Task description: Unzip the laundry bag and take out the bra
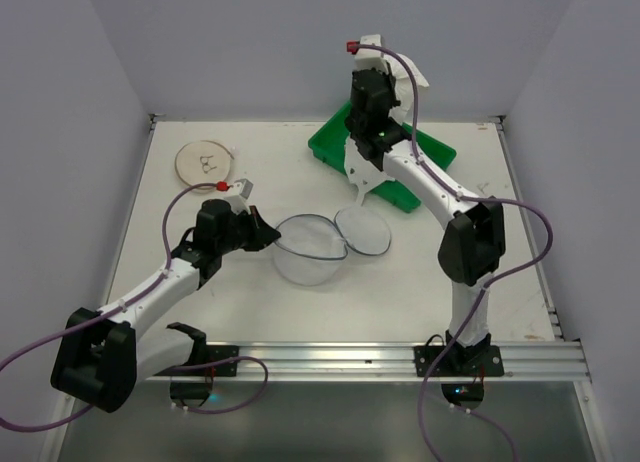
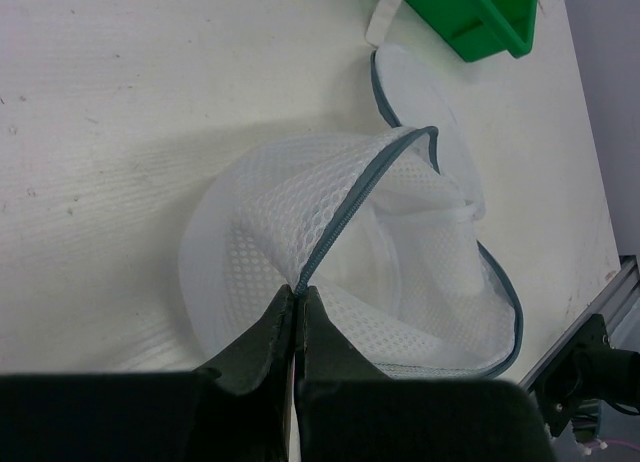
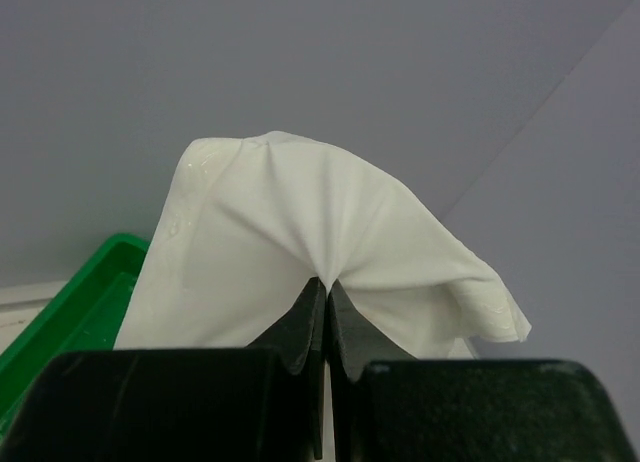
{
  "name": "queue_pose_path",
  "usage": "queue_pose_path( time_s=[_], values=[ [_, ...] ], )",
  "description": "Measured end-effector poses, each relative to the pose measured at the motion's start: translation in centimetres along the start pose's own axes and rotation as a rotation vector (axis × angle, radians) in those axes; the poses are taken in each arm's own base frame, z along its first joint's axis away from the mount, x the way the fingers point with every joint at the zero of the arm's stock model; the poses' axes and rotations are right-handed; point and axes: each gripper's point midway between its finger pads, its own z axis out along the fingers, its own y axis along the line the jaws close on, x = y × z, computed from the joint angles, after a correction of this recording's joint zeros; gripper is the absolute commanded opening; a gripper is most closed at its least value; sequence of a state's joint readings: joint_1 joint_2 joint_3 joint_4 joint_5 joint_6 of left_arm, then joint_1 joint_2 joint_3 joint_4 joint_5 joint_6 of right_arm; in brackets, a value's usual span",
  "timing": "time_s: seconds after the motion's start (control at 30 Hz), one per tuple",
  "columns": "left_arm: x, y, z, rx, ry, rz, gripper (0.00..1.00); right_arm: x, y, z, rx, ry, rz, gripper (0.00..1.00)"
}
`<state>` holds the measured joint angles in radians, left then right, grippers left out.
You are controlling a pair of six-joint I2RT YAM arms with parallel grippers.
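The laundry bag (image 1: pixel 312 252) lies unzipped in the middle of the table, its two mesh halves spread apart side by side. My left gripper (image 1: pixel 272 238) is shut on the dark zipper rim at the bag's left edge. In the left wrist view the closed jaws (image 2: pixel 298 294) pinch the rim where the mesh (image 2: pixel 330 222) folds up, and the bag's inside looks empty. My right gripper (image 1: pixel 388 62) is raised above the green tray, shut on the white bra (image 1: pixel 410 77). The bra (image 3: pixel 300 212) drapes over the closed jaws (image 3: pixel 328 282). A white strap (image 1: pixel 359 180) hangs down towards the table.
A green rectangular tray (image 1: pixel 432 150) sits at the back right, under the raised right arm; its corner shows in the wrist views (image 2: pixel 480 17) (image 3: pixel 70 322). A flat beige disc (image 1: pixel 206 162) lies at the back left. Grey walls enclose the table.
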<state>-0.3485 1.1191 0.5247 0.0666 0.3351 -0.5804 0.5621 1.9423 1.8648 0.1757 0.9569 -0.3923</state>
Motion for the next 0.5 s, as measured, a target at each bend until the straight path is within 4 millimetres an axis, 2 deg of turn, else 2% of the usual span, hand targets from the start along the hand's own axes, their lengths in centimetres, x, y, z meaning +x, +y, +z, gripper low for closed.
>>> queue_pose_path(
  time_s=[0.1,0.2,0.27,0.43,0.5],
  values=[
    [0.0,0.0,0.0,0.002,0.001,0.0,0.0,2.0,0.5,1.7,0.02,0.035,-0.029,0.0],
    [0.0,-0.1,0.0,0.003,0.001,0.0,0.0,2.7,-0.5,2.7,0.053,0.063,-0.044,0.0],
    [0.0,-0.1,0.0,0.005,0.002,0.0,0.0,2.2,-1.7,3.1,0.078,0.064,-0.032,0.0],
    [0.0,-0.1,0.0,0.005,0.001,0.001,0.0,-0.7,-5.3,4.1,0.164,0.036,0.042,0.0],
    [0.0,-0.1,0.0,0.006,0.002,0.001,0.0,-1.0,-6.4,4.2,0.191,0.037,0.051,0.0]
  ],
)
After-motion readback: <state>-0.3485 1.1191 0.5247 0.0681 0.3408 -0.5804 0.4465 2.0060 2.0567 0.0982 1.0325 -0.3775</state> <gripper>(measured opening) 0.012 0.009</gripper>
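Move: The green bin, over which the right hand holds the bra, lies almost under that hand: its middle is about 3 cm ahead, 3 cm to the right and some 33 cm below. The laundry bag's body is roughly 26 cm back and 16 cm left of the right hand, and its open flap 19 cm back and 3 cm left, both well below. From the left hand, the bin is about 29 cm ahead, 25 cm right and 7 cm lower. Right hand, still gripping the bra, sweeps some 7 cm right over the bin, dipping briefly, then rising 5 cm. ##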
